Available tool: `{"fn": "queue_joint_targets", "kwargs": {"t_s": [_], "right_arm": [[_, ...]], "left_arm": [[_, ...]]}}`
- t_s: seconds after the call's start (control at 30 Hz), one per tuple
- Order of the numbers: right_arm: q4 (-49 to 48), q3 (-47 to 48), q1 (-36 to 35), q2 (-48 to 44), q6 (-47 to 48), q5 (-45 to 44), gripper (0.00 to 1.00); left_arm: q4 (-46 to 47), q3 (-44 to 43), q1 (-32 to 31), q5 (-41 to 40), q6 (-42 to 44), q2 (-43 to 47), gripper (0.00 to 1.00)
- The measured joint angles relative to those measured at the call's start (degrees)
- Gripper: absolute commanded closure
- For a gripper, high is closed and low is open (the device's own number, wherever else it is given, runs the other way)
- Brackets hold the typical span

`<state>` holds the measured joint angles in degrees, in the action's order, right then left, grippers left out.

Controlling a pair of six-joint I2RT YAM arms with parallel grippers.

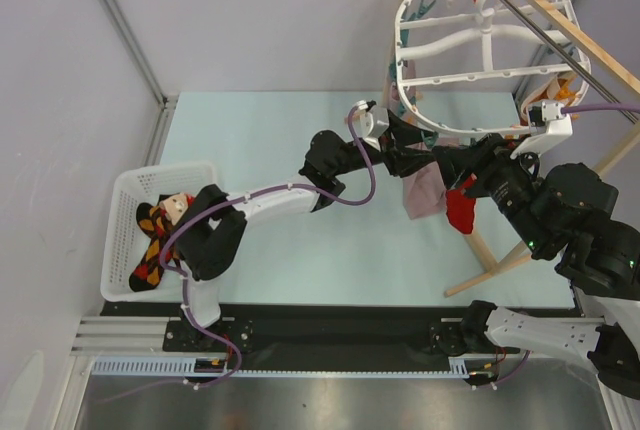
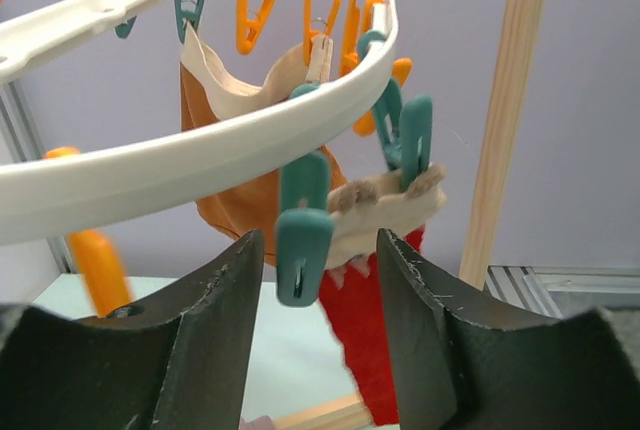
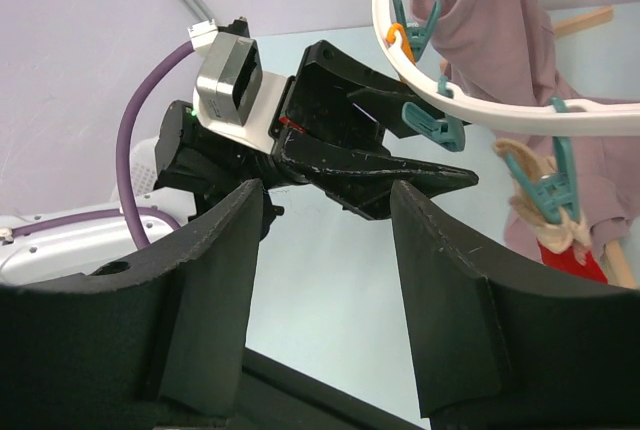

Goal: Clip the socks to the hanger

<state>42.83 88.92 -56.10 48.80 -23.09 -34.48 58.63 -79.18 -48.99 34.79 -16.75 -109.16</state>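
Note:
The socks (image 1: 152, 245), black with orange and yellow diamonds, lie in the white basket (image 1: 120, 195) at the left, far from both grippers. The hanger (image 1: 480, 25), a white ring with teal and orange clips, hangs at the upper right. My left gripper (image 2: 320, 240) is open just under the ring (image 2: 200, 160). A teal clip (image 2: 303, 250) dangles between its fingertips with a gap on each side. My right gripper (image 3: 328, 190) is open and empty, facing the left gripper (image 3: 370, 150) below the ring (image 3: 480, 110).
A mauve-pink cloth (image 3: 500, 20), an orange-brown garment (image 2: 235, 210) and a red piece (image 2: 375, 330) with a beige cuff hang from clips. Wooden rack poles (image 1: 540, 10) cross above the hanger, and one post (image 2: 505, 120) stands to the right.

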Motion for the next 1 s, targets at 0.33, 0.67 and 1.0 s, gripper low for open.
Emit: {"fn": "queue_joint_targets", "kwargs": {"t_s": [0.33, 0.67, 1.0], "right_arm": [[0.0, 0.0, 0.0, 0.1, 0.0, 0.5, 0.42], [-0.3, -0.1, 0.0, 2.2, 0.0, 1.8, 0.43], [-0.7, -0.9, 0.0, 8.4, 1.5, 1.7, 0.46]], "left_arm": [[2.8, 0.0, 0.0, 0.5, -1.2, -0.4, 0.61], [2.2, 0.5, 0.0, -1.8, -1.2, -0.3, 0.90], [-4.2, 3.0, -0.3, -6.1, -0.9, 2.6, 1.00]]}}
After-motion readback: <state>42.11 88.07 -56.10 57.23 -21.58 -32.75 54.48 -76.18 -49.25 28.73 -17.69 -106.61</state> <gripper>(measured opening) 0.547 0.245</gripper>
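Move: The bare teal clip on the hanger rim stands almost between the left fingertips, about 1 cm forward, 1 cm right and 1 cm above the hand point. An orange clip is some 6 cm farther forward; the red sock hangs roughly 7 cm to the left hand's right, 3 cm back and 5 cm lower. From the right hand, the teal clip lies about 12 cm ahead, 2 cm right and 9 cm below, the sock some 9 cm ahead, 8 cm right and 14 cm below. The left fingers close on the bare teal clip and pinch its handles, gap roughly halved; that hand, almost in place at first, then eases about 1 cm forward and 1 cm down as its wrist turns slightly. The empty right hand waits, then moves left, down and forward, about 6.5 cm in all, towards the left gripper and this clip, tilting about 10 degrees, fingers still open. ##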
